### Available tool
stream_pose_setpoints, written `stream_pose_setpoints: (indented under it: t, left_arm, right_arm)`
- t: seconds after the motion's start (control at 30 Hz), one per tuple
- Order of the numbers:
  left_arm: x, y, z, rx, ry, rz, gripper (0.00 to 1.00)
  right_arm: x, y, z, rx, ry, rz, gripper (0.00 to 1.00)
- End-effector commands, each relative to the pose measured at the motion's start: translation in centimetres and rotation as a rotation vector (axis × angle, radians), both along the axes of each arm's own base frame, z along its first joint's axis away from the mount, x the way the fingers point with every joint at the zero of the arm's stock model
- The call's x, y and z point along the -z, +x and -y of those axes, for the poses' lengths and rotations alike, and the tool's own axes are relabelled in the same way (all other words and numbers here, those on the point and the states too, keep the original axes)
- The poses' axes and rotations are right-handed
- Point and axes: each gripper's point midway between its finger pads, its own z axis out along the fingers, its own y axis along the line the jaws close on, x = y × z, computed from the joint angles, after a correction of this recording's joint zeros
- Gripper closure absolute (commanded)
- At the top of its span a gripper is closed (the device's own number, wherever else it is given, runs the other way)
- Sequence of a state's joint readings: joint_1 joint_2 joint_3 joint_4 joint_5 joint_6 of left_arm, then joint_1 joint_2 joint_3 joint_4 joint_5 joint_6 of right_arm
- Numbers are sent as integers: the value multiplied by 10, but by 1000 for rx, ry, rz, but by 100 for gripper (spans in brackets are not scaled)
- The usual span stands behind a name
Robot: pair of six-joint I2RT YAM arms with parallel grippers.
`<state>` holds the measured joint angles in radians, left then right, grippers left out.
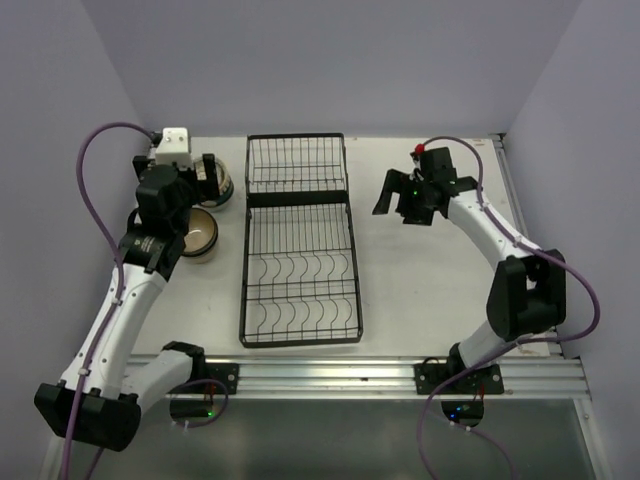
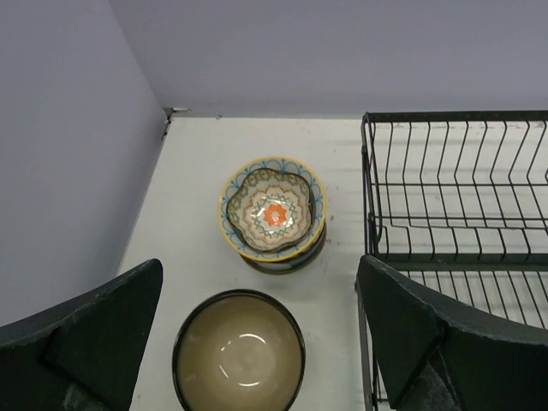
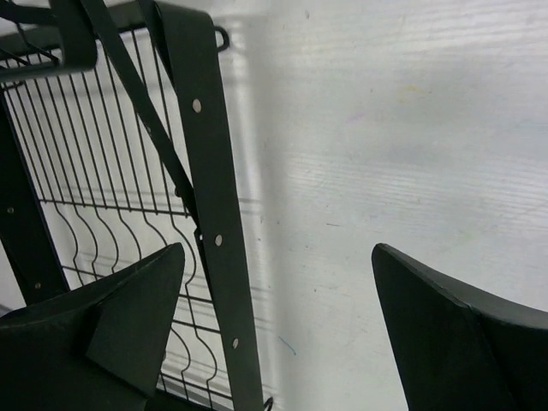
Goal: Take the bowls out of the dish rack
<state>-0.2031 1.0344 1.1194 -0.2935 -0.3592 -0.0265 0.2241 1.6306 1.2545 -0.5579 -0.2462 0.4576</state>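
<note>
The long black wire dish rack [image 1: 298,240] lies down the middle of the white table, and no bowl shows in it. Left of it stand the bowls. A tan bowl with a black rim [image 1: 198,236] [image 2: 240,355] sits nearest me. Behind it is a stack topped by a small patterned bowl with an orange centre [image 2: 272,214] [image 1: 224,186]. My left gripper [image 1: 208,182] [image 2: 259,274] hovers open above these bowls and holds nothing. My right gripper [image 1: 393,203] [image 3: 278,257] is open and empty just right of the rack, over the bare table.
Lavender walls close the table on the left, back and right. An aluminium rail [image 1: 400,375] carrying both arm bases runs along the near edge. The rack's left-hand rim sits close to my left gripper's right finger [image 2: 411,334].
</note>
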Motion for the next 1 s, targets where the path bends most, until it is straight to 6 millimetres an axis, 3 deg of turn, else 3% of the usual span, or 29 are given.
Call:
stream_pose_setpoints:
  t: [0.0, 0.07, 0.1, 0.13, 0.27, 0.43, 0.63, 0.97]
  left_arm:
    - [-11, -6, 7, 25, -100, 135, 0]
    - [-18, -18, 9, 47, -126, 188, 0]
    - [0, -21, 9, 48, -139, 164, 0]
    - [-6, -30, 6, 39, -150, 201, 0]
    - [15, -47, 9, 45, -165, 221, 0]
    - [42, -56, 13, 33, -141, 189, 0]
    - [34, -67, 13, 2, -116, 218, 0]
    - [47, -62, 8, -40, -87, 182, 0]
  right_arm:
    - [-55, 5, 18, 63, -67, 130, 4]
    - [-75, 5, 21, 78, -61, 187, 1]
    - [-81, 3, 22, 83, -60, 208, 2]
    - [-95, 0, 24, 88, -57, 251, 1]
    - [-120, -10, 37, 113, -92, 344, 1]
    - [-117, -23, 43, 112, -102, 375, 2]
    - [-109, -29, 34, 56, -71, 396, 1]
    - [-88, -22, 21, -12, -34, 397, 1]
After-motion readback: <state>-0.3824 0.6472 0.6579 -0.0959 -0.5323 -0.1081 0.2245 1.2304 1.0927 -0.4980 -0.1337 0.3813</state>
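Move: The patterned bowls, already set down, stand about 14 cm ahead of the empty left hand, 3 cm to its left and some 26 cm below. The brown bowls are roughly level with that hand, about 4 cm to its left; the empty rack's middle is about 23 cm to its right, both some 27 cm below. From the right hand the rack's middle lies about 27 cm left, 2 cm back and 8 cm below; the patterned bowls are about 54 cm left, 12 cm ahead and 6 cm below. Back about 6 cm and down about 5 cm goes the empty, wide-open left hand, staying well above the bowls while its fingers tip up nearly level. The right hand, also open and empty, swings up about 13 cm, then sinks some 4 cm, easing back and to the right away from the rack as its fingers tip up about 20 degrees. ##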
